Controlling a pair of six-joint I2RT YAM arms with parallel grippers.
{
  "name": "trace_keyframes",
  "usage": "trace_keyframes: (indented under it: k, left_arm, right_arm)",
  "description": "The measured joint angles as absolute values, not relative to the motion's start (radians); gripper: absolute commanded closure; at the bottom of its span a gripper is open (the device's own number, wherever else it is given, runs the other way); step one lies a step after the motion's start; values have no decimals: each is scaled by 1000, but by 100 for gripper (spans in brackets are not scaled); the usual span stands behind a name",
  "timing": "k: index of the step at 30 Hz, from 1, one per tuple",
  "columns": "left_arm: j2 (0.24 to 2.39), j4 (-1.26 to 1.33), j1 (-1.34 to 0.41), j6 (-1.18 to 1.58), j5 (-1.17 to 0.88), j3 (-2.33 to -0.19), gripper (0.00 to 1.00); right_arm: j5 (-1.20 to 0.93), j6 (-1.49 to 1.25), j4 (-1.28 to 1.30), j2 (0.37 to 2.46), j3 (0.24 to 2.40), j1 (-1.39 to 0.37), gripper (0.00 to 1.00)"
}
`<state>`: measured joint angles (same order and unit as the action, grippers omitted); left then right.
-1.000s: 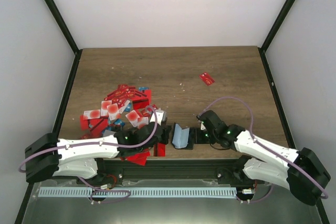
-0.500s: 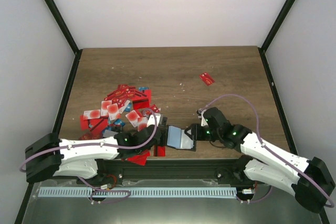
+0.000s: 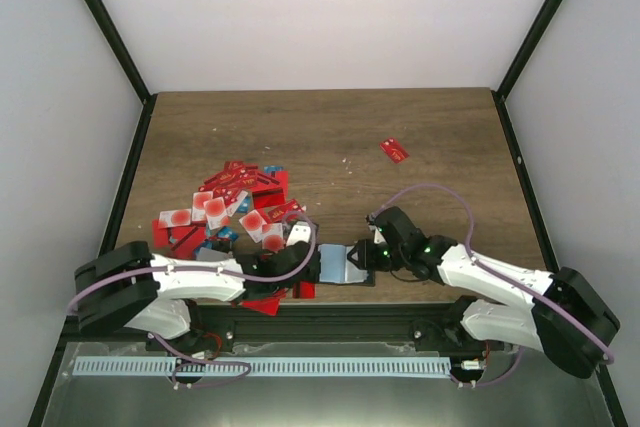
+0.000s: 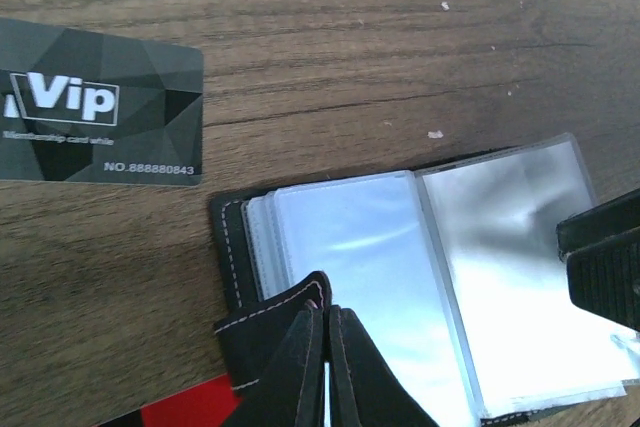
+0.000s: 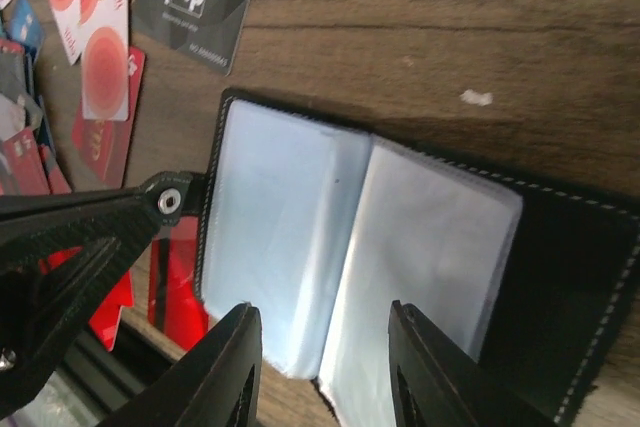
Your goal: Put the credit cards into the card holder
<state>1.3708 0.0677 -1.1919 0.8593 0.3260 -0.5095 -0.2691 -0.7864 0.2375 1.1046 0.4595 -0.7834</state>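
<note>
The black card holder (image 3: 345, 265) lies open and flat near the table's front edge, its clear sleeves (image 5: 300, 217) facing up. My left gripper (image 4: 328, 319) is shut on the holder's stitched left flap (image 4: 265, 332). My right gripper (image 5: 325, 352) stands open over the near edge of the sleeves, one finger (image 5: 228, 372) on each side of the fold, nothing pinched. The credit cards (image 3: 232, 205), mostly red, lie in a heap to the left of the holder. One lone red card (image 3: 394, 150) sits far to the right.
A thin black VIP card (image 4: 98, 107) lies just beyond the holder's left side. Red cards (image 5: 100, 67) crowd the wood near my left gripper (image 3: 312, 265), and one red card (image 3: 265, 299) hangs at the front edge. Black posts frame the table's sides.
The holder stood folded and half upright; now it lies spread open. My right gripper moved left over its sleeves. My left arm moved down, still pinching the flap.
</note>
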Motion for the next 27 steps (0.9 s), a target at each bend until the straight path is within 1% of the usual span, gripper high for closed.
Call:
trace_keyframes:
  k: [11,12,13,15,17,23,25,27]
  left_arm:
    - [1444,252,-1124,843,192,-509,96]
    - [1449,270,-1120,842,176,-509,95]
    - [1454,286,-1118,841,161,-509,92]
    - [1456,309,-1116,840,134,-509,83]
    - [1452,308,-1115,839,128,-509,73]
    - [1361,196,-1112,835,164,-509,45]
    - [1318,144,-1112,832,176,-509,38]
    - [1278,83,-1113,833,186,-510,33]
  right_arm:
    - [-152,-779,265,1104,464,-768,64]
    - [-152,-778,265,1101,464,-767,64]
    - [-154,-775,265,1095,464,-767,65]
    - [-181,-764,260,1079,464,-766,65]
    - [-214,-752,253,1068,464,-766,65]
    - [-349,-734,216,1037,464,-766,66]
    - [-385,-735,200,1023,463,-770,66]
    - [-413,-744,179,1006,461,-781,66]
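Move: The open card holder lies under both hands: its middle is about 6 cm right of the left hand, level fore and aft and 1 cm lower, with its strap at the shut fingertips. For the right hand that middle is some 2 cm below and 1 cm left. From the left hand, the black VIP card lies about 8 cm ahead and 5 cm left, the red striped card 4 cm back and 5 cm left, both about 2 cm down. Rightwards first, staying low: the left hand, fingers shut at the strap, pushes about 3.5 cm right along the holder, while the right hand shifts about 2 cm right and forward at the pages. Then both come free; the left opens past half, returning about 3 cm left and rising 2 cm, and the right swings back and left and lifts about 5 cm, its gap kept. ##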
